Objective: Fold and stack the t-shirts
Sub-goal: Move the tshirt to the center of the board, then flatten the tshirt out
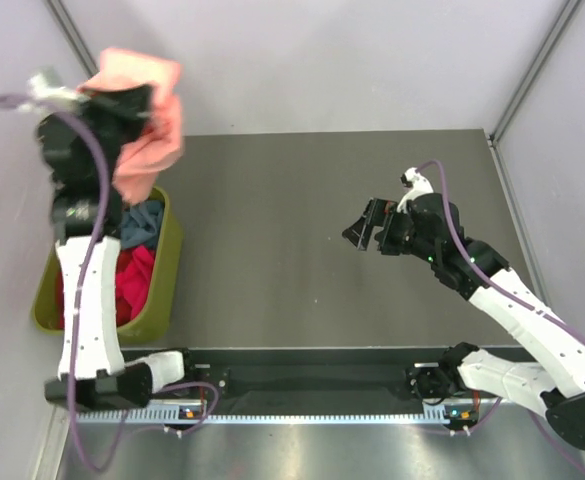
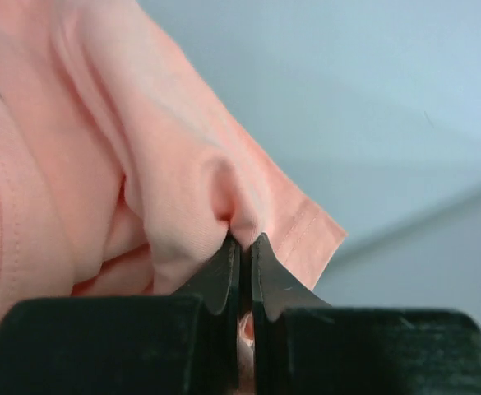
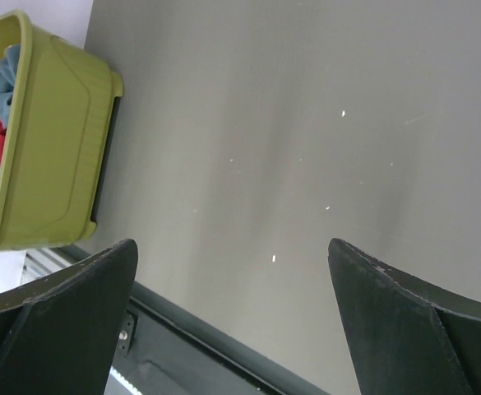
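My left gripper is raised high at the back left, above the bin, and is shut on a fold of the large salmon-pink t-shirt. The shirt hangs bunched from it. In the left wrist view the fingertips pinch the pink cloth near a hemmed edge. More t-shirts lie in the bin below: a teal-blue one and red and magenta ones. My right gripper hovers over the middle right of the table, open and holding nothing.
The olive-green plastic bin stands at the table's left edge and also shows in the right wrist view. The dark grey table stretches between the arms. Grey walls close in the back and sides.
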`<action>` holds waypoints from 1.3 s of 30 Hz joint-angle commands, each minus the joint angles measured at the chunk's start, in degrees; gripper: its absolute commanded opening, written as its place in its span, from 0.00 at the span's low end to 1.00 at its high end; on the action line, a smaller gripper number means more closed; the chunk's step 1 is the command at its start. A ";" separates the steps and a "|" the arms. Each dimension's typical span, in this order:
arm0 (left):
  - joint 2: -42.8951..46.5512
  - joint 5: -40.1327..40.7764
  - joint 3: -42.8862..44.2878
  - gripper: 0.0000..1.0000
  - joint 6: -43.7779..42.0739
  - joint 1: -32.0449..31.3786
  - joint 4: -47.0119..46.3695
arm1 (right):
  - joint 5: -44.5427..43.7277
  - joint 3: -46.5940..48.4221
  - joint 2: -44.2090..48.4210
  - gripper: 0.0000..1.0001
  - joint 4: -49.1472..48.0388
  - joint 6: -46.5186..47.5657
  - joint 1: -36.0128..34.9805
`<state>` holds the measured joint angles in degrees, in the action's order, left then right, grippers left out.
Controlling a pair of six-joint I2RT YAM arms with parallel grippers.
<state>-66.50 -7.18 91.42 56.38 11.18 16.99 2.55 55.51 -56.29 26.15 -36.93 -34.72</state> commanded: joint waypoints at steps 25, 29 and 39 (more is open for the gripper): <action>-27.62 -12.76 -22.78 0.57 -30.19 -38.78 -0.46 | -19.98 -10.15 1.02 0.95 2.68 -2.80 11.49; -32.63 -16.98 -23.12 0.57 -27.21 -39.21 -6.35 | -15.82 -12.96 -1.36 0.86 -0.83 -2.01 23.89; -41.60 -19.01 -24.44 0.57 -24.39 -42.64 -13.92 | -7.13 -11.39 -16.63 0.65 -10.50 -1.48 48.67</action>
<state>-107.02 -24.58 67.20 31.05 -30.33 8.56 -9.43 41.30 -68.99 21.41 -39.03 9.13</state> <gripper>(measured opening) 0.571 0.668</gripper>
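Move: The salmon t-shirt already hangs from the left fingers; the board's centre, where it is to go, lies about 34 cm to this hand's right, 4 cm back and 50 cm below. The bin is about 12 cm left, 10 cm back and 44 cm down, with the blue t-shirt in it 5 cm left and 3 cm back. From the right hand the salmon t-shirt is some 35 cm left, 8 cm ahead and 15 cm above. The left fingers let go of the salmon t-shirt during a fast sweep of some 30 cm to the right; the hand then drops about 45 cm, turning clockwise and tipping down, to hover half open at the shirt's near-left corner. The right hand lifts slightly, then swings right and down, turning clockwise, fingers narrowing from full open, to the shirt's right end. ##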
